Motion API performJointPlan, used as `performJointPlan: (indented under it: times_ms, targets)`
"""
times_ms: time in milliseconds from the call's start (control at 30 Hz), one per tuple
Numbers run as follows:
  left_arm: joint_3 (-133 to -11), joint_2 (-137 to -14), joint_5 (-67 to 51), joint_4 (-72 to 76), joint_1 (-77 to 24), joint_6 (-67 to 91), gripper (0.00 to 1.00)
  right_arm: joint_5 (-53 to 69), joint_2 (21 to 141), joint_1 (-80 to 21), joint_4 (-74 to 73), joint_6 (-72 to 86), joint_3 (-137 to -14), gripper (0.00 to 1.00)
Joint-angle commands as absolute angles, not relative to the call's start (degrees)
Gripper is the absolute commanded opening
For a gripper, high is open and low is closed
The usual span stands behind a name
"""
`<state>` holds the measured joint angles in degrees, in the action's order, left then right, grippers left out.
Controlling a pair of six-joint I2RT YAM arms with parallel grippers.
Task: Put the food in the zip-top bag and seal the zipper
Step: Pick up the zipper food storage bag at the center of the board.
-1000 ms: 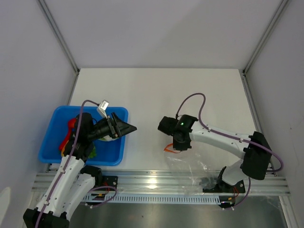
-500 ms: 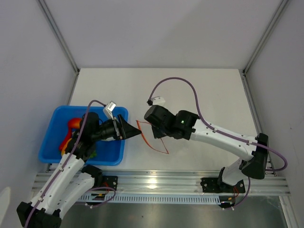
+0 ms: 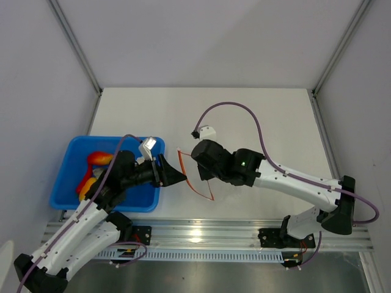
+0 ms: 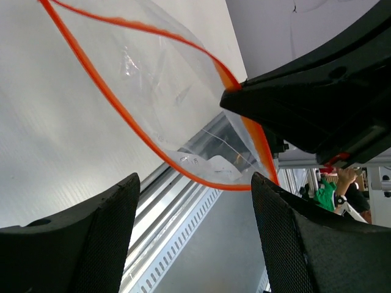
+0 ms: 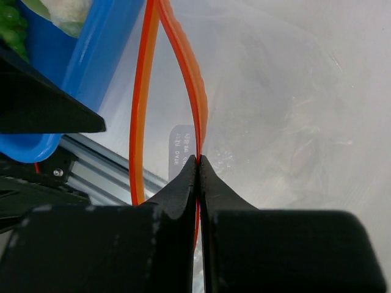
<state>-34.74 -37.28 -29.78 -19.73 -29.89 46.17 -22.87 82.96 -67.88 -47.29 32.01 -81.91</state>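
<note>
The zip-top bag (image 5: 293,122) hangs clear and crinkly from my right gripper (image 5: 197,160), which is shut on one lip of the red zipper (image 5: 186,67). The other lip (image 5: 142,122) bows away, so the mouth stands open. In the top view the zipper (image 3: 190,185) faces my left gripper (image 3: 178,177), just right of the blue tray. That left gripper (image 4: 194,180) is open and empty, its fingers (image 4: 79,244) level with the lower rim of the bag's mouth (image 4: 122,116). The food stays in the tray: red-orange fruit (image 3: 98,159), a yellow piece (image 3: 87,184), cauliflower (image 5: 67,9), green bits (image 5: 12,24).
The blue tray (image 3: 61,183) sits at the table's front left, partly under my left arm. A metal rail (image 3: 208,229) runs along the near edge. A purple cable (image 3: 238,110) arches above my right arm.
My right arm carried the bag from the front right leftwards and lifted it, mouth toward the tray. My left gripper slid forward and slightly down to meet the mouth.
</note>
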Motion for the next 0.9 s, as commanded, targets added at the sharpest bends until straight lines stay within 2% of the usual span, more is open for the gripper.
performJointPlan:
  times_ms: [0,233,300,333,400,533,567,667,700,767,833,867]
  targets:
    - [-32.9,-36.4,-26.3,-17.5,-32.8,50.1,0.75,-24.0,79.7,-69.7,-42.8,31.9,-81.7,0.00]
    - [-32.3,-42.3,-23.3,-11.9,-38.6,53.4,0.71,-26.2,77.9,-73.6,-42.1,33.3,-80.1,0.00]
    - [-32.8,-44.1,-21.6,-11.4,-39.8,52.9,0.65,-26.7,77.2,-74.4,-41.6,33.7,-79.2,0.00]
    - [-34.2,-46.2,-21.9,-11.6,-39.8,52.6,0.54,-27.2,76.8,-74.9,-41.5,34.0,-79.0,0.00]
    - [-35.3,-48.1,-22.1,-12.8,-40.0,51.1,0.39,-28.3,76.2,-75.0,-42.4,35.2,-78.7,0.00]
    - [-38.3,-49.1,-21.7,-15.7,-40.1,49.0,0.01,-29.4,76.3,-75.5,-44.9,37.4,-78.3,0.00]
    - [-39.1,-48.8,-21.4,-17.3,-40.2,48.8,0.01,-29.6,76.6,-75.8,-46.5,37.8,-78.4,0.00]
    - [-37.5,-45.8,-18.2,-17.8,-41.2,48.3,0.01,-30.9,78.7,-76.3,-49.1,38.2,-79.3,0.09]
    - [-37.0,-44.7,-17.2,-18.1,-41.5,49.2,0.01,-31.9,79.9,-76.4,-49.8,38.4,-79.8,0.17]
    - [-35.6,-41.4,-16.4,-17.6,-41.7,50.5,0.01,-32.6,81.4,-76.5,-52.0,38.8,-81.4,0.23]
    - [-34.8,-39.3,-15.6,-17.5,-41.9,50.9,0.01,-33.4,83.4,-76.4,-53.4,39.3,-83.5,0.35]
    - [-35.0,-39.1,-15.3,-17.9,-41.9,50.9,0.01,-33.4,83.9,-76.5,-53.4,39.3,-83.9,0.35]
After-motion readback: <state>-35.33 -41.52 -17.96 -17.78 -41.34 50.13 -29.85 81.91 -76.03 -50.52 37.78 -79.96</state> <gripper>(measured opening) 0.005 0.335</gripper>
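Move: The zip-top bag hangs with its orange mouth parted. The left lip, still free, is about 4 cm right of the open left hand, some 4 cm below and 1 cm ahead; from the shut right hand it is about 6 cm left, level fore and aft, 3 cm lower. The right lip, held by the right fingers, lies some 10 cm right of the left hand, 1 cm ahead. The blue bin's middle is about 29 cm left of that left hand, 8 cm ahead, 17 cm below. The open left hand drops about 4.5 cm and shifts 3.5 cm to the right to bring the bag's left orange lip between its fingers, shuts fully to pinch it there, then lifts some 3 cm with the lip held. Meanwhile the right hand, still gripping the right lip, draws back about 3.5 cm and up 2 cm, then sinks a little below its starting height as its fingers open about a third and release their pinch. ##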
